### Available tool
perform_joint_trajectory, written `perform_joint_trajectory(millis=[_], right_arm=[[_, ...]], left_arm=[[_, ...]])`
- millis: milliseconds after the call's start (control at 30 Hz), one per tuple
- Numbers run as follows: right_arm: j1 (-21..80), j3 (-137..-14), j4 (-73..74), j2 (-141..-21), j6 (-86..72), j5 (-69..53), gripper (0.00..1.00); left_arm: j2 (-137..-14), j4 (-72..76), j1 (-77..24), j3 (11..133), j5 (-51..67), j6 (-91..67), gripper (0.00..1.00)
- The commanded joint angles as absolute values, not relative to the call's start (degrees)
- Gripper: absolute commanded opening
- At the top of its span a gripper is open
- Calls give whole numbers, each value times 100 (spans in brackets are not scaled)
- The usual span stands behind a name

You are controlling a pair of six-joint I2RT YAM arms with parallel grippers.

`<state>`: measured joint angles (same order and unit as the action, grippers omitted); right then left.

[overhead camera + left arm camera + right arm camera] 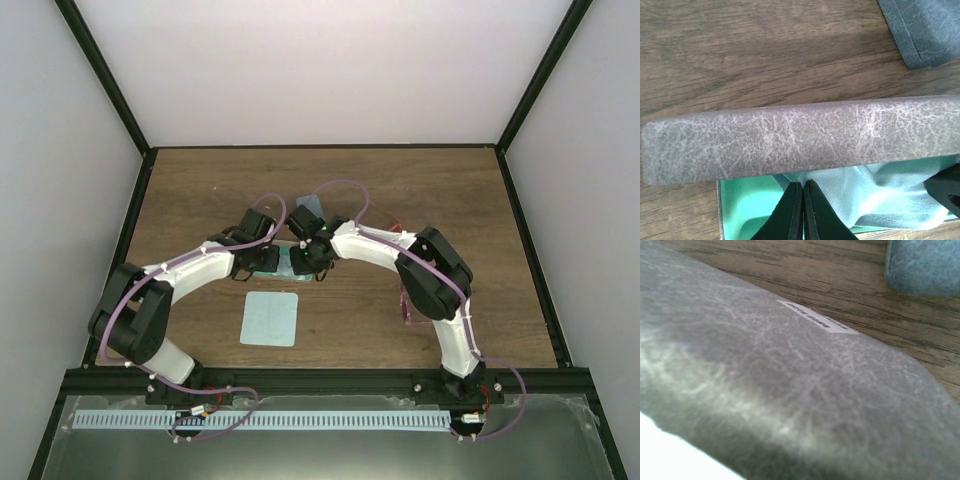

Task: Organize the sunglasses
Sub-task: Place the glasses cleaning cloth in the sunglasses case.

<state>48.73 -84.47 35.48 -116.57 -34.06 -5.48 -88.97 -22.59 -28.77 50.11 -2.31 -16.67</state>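
An open case (291, 266) with a green lining (745, 205) lies mid-table between both grippers. Its mottled grey lid (800, 137) stands over it and fills the right wrist view (790, 390). A pale teal cloth (880, 195) lies crumpled inside. My left gripper (803, 184) is shut, its tips touching a fold of that cloth; I cannot tell if the fold is pinched. My right gripper (314, 258) is at the case's right end, its fingers hidden. The red-orange sunglasses (397, 226) and the pink sunglasses (405, 305) lie partly hidden beside the right arm.
A second blue-grey case (310, 205) lies just beyond the grippers, also seen at the corner of both wrist views (925, 30) (925, 265). A flat teal cloth (271, 318) lies on the table nearer the arm bases. Black frame rails border the table.
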Motion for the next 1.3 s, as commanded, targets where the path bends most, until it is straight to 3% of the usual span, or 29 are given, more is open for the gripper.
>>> perform_joint_trajectory(millis=[0,367,600,833,967,1167,1267], right_arm=[[4904,-8491,3542,-11770,-3393,-439,1],[4900,-8497,3586,-11847,-3375,-348,1],[4904,-8506,3591,-11840,-3367,-316,2],[4904,-8542,3608,-11848,-3335,-316,2],[4904,-8603,3653,-11839,-3319,-293,2],[4904,-8673,3676,-11700,-3279,-245,28],[4908,-8664,3683,-11573,-3279,-262,33]], left_arm=[[-8990,-2136,-2839,4912,-210,-1601,4],[-9118,-2311,-2839,4876,-463,-1615,4],[-9290,-2587,-2839,4937,-742,-1715,11],[-9264,-2762,-2838,5055,-915,-1789,35],[-9143,-2844,-2839,5191,-919,-1808,37],[-8874,-3011,-2839,5534,-682,-1900,37],[-8823,-3086,-2839,5689,-551,-1951,37]])
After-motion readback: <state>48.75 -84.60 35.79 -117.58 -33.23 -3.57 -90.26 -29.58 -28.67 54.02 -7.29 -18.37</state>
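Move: The folded glasses cleaning cloth hangs between the two closed grippers over the open sunglasses case, whose middle is about 3 cm right and 1 cm ahead of the left hand, 4 cm below. From the right hand it lies some 4 cm left, 1 cm ahead, 3 cm below. The blue-grey pouch is about 12 cm ahead and 10 cm right of the left hand; the flat cloth lies 13 cm back, straight behind the left hand. The cloth's left end is lowered about 3 cm into the sunglasses case by the left hand, which also draws it some 3 cm left, away from the right hand, and slightly back; the left fingers then open, let go and rise about 3.5 cm, drifting forward. The right hand sinks barely 1 cm, keeps its place at the right end of the case, and opens its fingers last. ##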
